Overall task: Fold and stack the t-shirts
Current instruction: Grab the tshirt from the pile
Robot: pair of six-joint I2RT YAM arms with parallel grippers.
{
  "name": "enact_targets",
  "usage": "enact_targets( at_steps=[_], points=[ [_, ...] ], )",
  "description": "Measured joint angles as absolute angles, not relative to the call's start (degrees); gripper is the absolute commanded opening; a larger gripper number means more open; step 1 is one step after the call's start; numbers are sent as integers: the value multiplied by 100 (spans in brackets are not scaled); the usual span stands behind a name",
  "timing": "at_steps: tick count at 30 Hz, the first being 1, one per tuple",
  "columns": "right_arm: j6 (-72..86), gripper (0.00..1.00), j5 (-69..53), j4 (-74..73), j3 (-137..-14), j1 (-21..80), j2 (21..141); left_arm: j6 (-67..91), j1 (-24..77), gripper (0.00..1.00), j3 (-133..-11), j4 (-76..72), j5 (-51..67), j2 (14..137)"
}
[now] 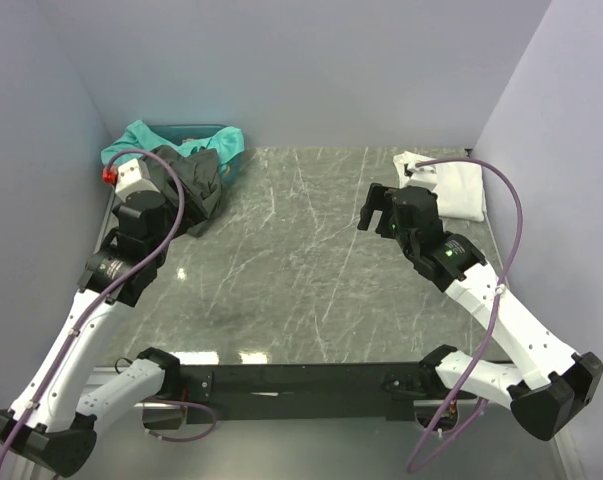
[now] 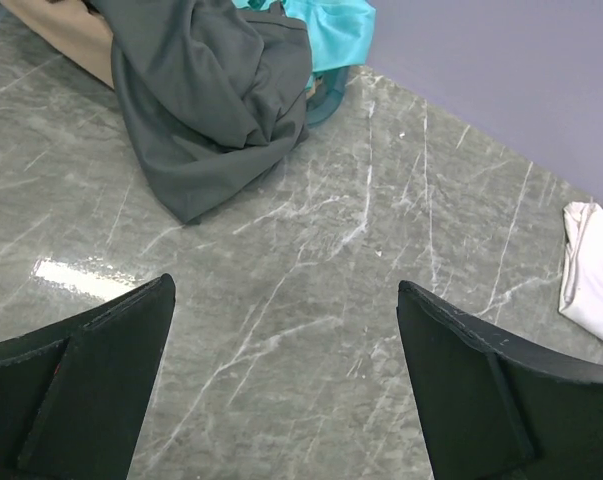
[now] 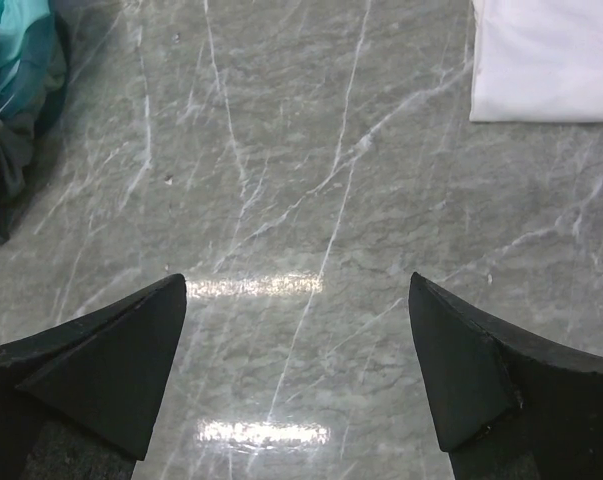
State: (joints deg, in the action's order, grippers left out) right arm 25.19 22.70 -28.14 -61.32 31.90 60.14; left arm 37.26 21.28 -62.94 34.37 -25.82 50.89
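A dark charcoal t-shirt (image 1: 196, 180) lies crumpled at the back left, spilling onto the marble table; it also shows in the left wrist view (image 2: 206, 100). A teal shirt (image 1: 181, 138) lies behind it, and a tan shirt (image 2: 61, 35) shows beside it. A folded white t-shirt (image 1: 456, 190) lies flat at the back right, also in the right wrist view (image 3: 546, 60). My left gripper (image 1: 179, 212) is open and empty just in front of the dark shirt (image 2: 286, 295). My right gripper (image 1: 378, 218) is open and empty over bare table, left of the white shirt (image 3: 297, 285).
The shirt pile sits in or against a dark teal container rim (image 1: 196, 127) in the back left corner. Pale walls close the table at the left, back and right. Purple cables loop over both arms. A black rail (image 1: 301, 380) runs along the near edge.
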Motion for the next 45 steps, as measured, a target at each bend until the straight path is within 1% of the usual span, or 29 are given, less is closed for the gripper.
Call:
enact_targets(
  at_steps=[13,17,21,25,29,31,39,45],
  points=[
    [2460,98,2399,-2731,-6066,3190,5970,3706,2128,100,-6302,3081,-2410,5098],
    [2460,98,2443,-2687,-5905,3190,5854,3704,2078,99,-6460,3146,-2410,5349],
    [2460,98,2447,-2659,-5804,3190,5793,3656,1809,100,-6875,3148,-2314,5892],
    [2460,99,2480,-2659,-5752,3190,5721,3634,1253,99,-7144,3094,-1992,6324],
    [2460,99,2504,-2639,-5666,3190,5548,3667,631,99,-7402,3015,-1551,6941],
    [2462,99,2532,-2635,-5664,3190,5452,3662,421,99,-7625,2965,-1367,7476],
    [2589,99,2646,-2624,-5393,3190,5103,3603,82,99,-8746,2967,-1035,9675],
    [2735,99,2714,-2657,-5236,3190,4899,3531,-139,99,-9463,3105,-991,10689]
  ],
)
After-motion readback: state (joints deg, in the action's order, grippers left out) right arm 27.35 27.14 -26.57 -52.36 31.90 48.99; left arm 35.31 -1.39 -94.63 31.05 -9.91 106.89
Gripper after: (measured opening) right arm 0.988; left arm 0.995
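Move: The grey t-shirt draped over the front of the blue bin lies about 25 cm ahead of the left hand, 6 cm to its left and some 22 cm below. The turquoise t-shirt lies roughly 10 cm beyond the grey one and 3 cm farther left; the tan cloth sits about 12 cm left of the grey one, level with it. From the right hand, the grey t-shirt is roughly 22 cm ahead, 47 cm left and 18 cm below. The grey t-shirt is what the left hand closes in on: after a small rise the hand sweeps forward some 22 cm and drifts left, then dives about 13 cm down over the cloth, the wrist tipping roughly 20 degrees downward, fingers staying wide open with no touch to be seen. The empty right hand eases back and to its right, away from the pile. ##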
